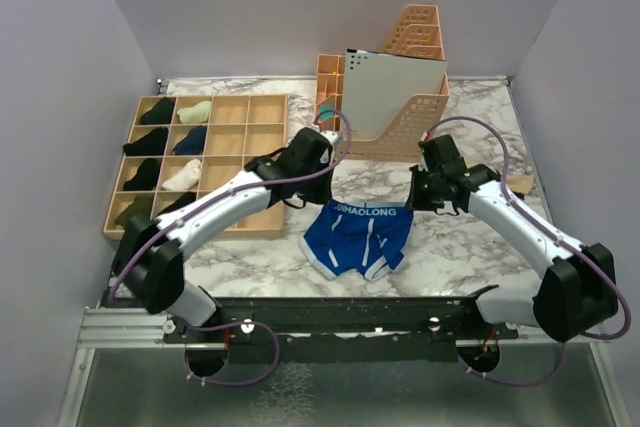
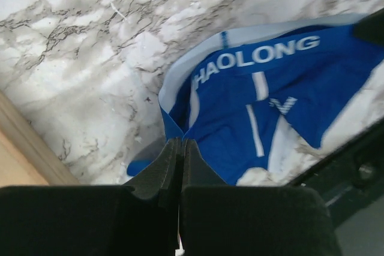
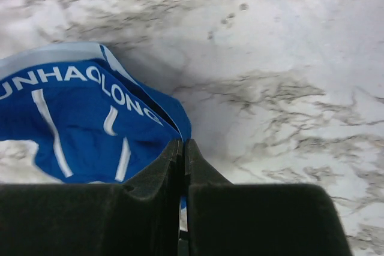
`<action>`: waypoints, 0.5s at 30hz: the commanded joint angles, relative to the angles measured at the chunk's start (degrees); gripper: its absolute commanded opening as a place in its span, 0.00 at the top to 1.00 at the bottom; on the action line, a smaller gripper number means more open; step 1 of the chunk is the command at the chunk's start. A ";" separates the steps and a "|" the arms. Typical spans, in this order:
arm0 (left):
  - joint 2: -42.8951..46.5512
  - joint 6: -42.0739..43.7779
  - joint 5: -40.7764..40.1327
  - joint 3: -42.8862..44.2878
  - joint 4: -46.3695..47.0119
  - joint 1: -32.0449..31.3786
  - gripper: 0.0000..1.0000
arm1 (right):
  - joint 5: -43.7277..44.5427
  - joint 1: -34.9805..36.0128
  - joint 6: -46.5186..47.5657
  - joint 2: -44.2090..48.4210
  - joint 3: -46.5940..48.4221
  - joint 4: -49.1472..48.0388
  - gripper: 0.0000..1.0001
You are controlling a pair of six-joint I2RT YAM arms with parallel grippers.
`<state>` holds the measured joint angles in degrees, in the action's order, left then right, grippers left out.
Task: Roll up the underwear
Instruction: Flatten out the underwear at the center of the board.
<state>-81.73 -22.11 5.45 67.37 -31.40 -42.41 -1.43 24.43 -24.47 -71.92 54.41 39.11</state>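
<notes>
The blue underwear (image 1: 360, 237) with white stripes and a lettered waistband hangs spread over the marble table, front centre. Its waistband runs straight between my two grippers. My left gripper (image 1: 326, 197) is at the waistband's left corner. In the left wrist view this gripper (image 2: 181, 142) is shut, and the underwear (image 2: 288, 88) runs right up into its tips. My right gripper (image 1: 414, 203) is at the right corner. In the right wrist view it (image 3: 183, 142) is shut on the underwear (image 3: 72, 124), with blue fabric showing between the fingers.
A wooden compartment tray (image 1: 260, 157) with several rolled dark and pale items stands at the left; its edge (image 2: 18, 142) is close to my left gripper. An orange basket rack (image 1: 425, 117) with a white panel stands at the back. A black rail (image 1: 350, 312) runs along the near edge.
</notes>
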 commanded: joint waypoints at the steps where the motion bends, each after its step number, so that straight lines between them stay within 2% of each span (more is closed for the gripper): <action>1: -8.54 4.21 -2.46 3.27 6.00 2.21 1.00 | 2.75 -5.66 4.64 -3.16 1.52 -8.34 0.91; 6: -14.15 6.17 -2.09 7.61 7.98 4.87 1.00 | 4.94 -8.11 7.38 -8.12 4.33 -8.41 0.88; 10: -17.88 9.00 -2.43 10.78 9.53 7.31 1.00 | 8.82 -8.40 7.92 -10.41 4.16 -11.62 0.80; 11: -19.17 9.31 -2.87 11.81 9.50 7.91 0.95 | 9.68 -8.50 8.12 -11.14 4.71 -11.84 0.70; 12: -21.25 9.54 -2.92 13.25 8.40 8.60 0.82 | 10.58 -8.52 8.03 -11.70 5.18 -11.91 0.62; 13: -22.52 9.57 -3.76 14.54 6.72 8.94 0.73 | 11.24 -8.52 7.81 -12.27 5.85 -11.51 0.60; 15: -23.35 9.29 -4.83 15.01 5.19 9.10 0.30 | 12.41 -8.52 7.42 -11.95 6.57 -10.23 0.57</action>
<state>-101.21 -14.26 3.84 80.05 -24.32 -34.28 5.63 16.16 -17.61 -83.15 58.30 29.58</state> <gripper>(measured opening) 0.383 0.391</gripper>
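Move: Each hand still pinches a top corner of the underwear, whose middle hangs about 11 cm back and 9 cm right of the left hand, 6 below it, and 9 back and 14 left of the right hand, 2 below. From the left hand the tin stands 15 cm ahead, 10 left. From the right hand the file box is centred some 26 cm ahead and 6 left, the beige cloth 10 ahead and 21 right. Both hands swing the waistband forward, left about 11 cm dipping, right 8 and veering right, then let go. ##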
